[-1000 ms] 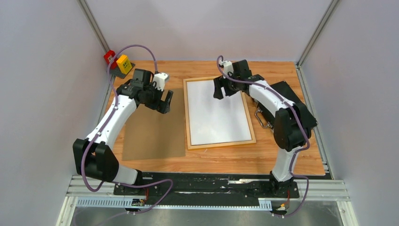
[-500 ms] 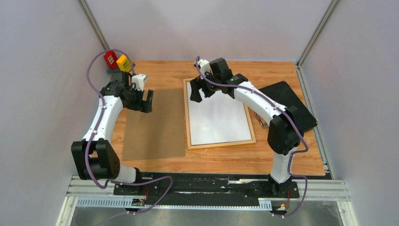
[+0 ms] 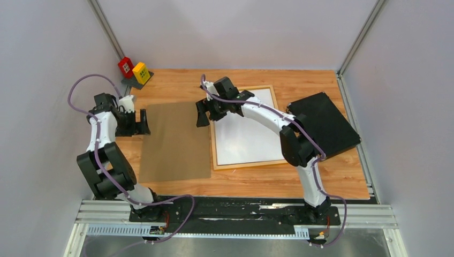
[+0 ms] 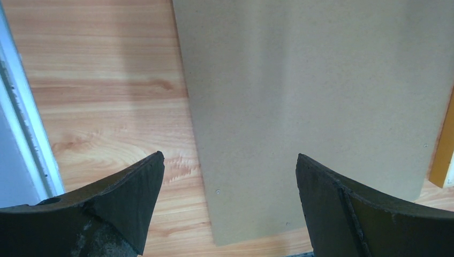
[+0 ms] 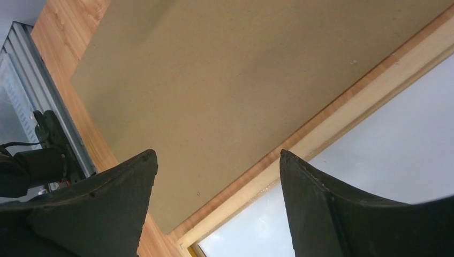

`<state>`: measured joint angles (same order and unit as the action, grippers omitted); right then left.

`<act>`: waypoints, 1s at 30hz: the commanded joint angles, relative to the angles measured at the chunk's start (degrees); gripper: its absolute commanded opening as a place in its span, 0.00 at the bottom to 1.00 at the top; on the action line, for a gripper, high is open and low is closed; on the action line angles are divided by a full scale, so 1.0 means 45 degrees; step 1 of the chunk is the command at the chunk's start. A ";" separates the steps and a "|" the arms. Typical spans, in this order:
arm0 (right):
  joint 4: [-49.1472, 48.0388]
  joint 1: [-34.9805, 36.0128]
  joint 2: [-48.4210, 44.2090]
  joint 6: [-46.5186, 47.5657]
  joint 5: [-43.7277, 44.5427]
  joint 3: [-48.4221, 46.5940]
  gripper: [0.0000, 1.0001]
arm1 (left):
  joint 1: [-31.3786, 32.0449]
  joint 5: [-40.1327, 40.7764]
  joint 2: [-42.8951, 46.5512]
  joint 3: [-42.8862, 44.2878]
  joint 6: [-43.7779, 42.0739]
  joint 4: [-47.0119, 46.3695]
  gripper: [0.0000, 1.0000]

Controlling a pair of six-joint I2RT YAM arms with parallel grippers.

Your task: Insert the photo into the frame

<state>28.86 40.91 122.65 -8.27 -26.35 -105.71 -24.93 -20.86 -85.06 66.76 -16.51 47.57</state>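
The frame (image 3: 251, 164) lies flat mid-table with its light wood back up. A white sheet fills it, apparently the photo (image 3: 246, 134) lying white back up; no print side shows. My right gripper (image 3: 203, 113) hovers open over the frame's far-left edge. In the right wrist view the wood strip (image 5: 342, 112) and the white surface (image 5: 385, 176) pass between its fingertips, and nothing is held. My left gripper (image 3: 143, 122) stands open at the left edge of the brown hardboard panel (image 3: 174, 142). That panel's edge (image 4: 321, 96) shows below the empty jaws.
A black case (image 3: 324, 126) sits at the right, near the frame's far-right corner. Red (image 3: 126, 67) and yellow (image 3: 141, 72) blocks stand at the far-left corner. The panel lies close beside the frame's left side. Grey walls and rails bound the wooden table (image 3: 267, 182).
My right gripper has swept left from above the white sheet to the frame's far-left edge, its jaws a little wider. The left arm has drawn back left to the panel's left edge.
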 commanded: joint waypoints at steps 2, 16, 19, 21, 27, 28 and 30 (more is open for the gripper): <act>-0.0319 0.0148 0.0947 -0.1415 -0.0499 -0.0979 0.81 | -0.0629 -0.0906 -0.1194 -0.0054 -0.0651 0.0087 1.00; -0.0318 0.0209 0.2369 -0.2791 -0.0306 -0.1177 0.79 | -0.0945 -0.2021 -0.3409 0.0424 -0.0179 0.0131 1.00; -0.0320 0.0207 0.2451 -0.2930 -0.0019 -0.1100 0.79 | -0.0960 -0.2140 -0.3430 0.0418 -0.0184 0.0135 1.00; -0.0288 0.0219 0.2484 -0.3051 0.0339 -0.1084 0.79 | -0.0947 -0.2175 -0.3497 0.0428 -0.0203 0.0132 1.00; 0.0356 0.0226 0.2650 -0.3010 0.2050 -0.1358 0.79 | -0.0945 -0.2136 -0.3825 0.0418 -0.0302 0.0078 1.00; 0.0453 0.0241 0.2674 -0.2989 0.2330 -0.1370 0.79 | -0.0945 -0.2139 -0.3860 0.0418 -0.0312 0.0076 1.00; 0.0600 0.0246 0.2683 -0.2936 0.2884 -0.1354 0.79 | -0.0950 -0.2141 -0.3856 0.0420 -0.0319 0.0054 1.00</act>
<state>29.10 42.28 133.84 -21.10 -21.74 -109.93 -28.60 -29.30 -102.26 66.81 -17.26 47.99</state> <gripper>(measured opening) 0.786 0.998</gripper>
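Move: Out to the left lies the brown backing board the hands go for: its middle is about 14 cm to the left hand's right, level with it and some 11 cm below. From the right hand, the board's middle is about 15 cm to the left, 6 cm back and 12 cm down. The frame, with the photo already face-down in it, centres some 17 cm to the right hand's right, 2 cm ahead and 12 cm below. Sinking almost straight down together over opposite edges of the brown backing board, each hand drops about 8 cm, quick at first, then nearly hovering. The left turns its fingers steeper and inward to its right by some 20 degrees over the left edge; the right edges slightly left and rolls its wrist at the right edge, beside the frame. Fingers stay open; no touch can be seen. ##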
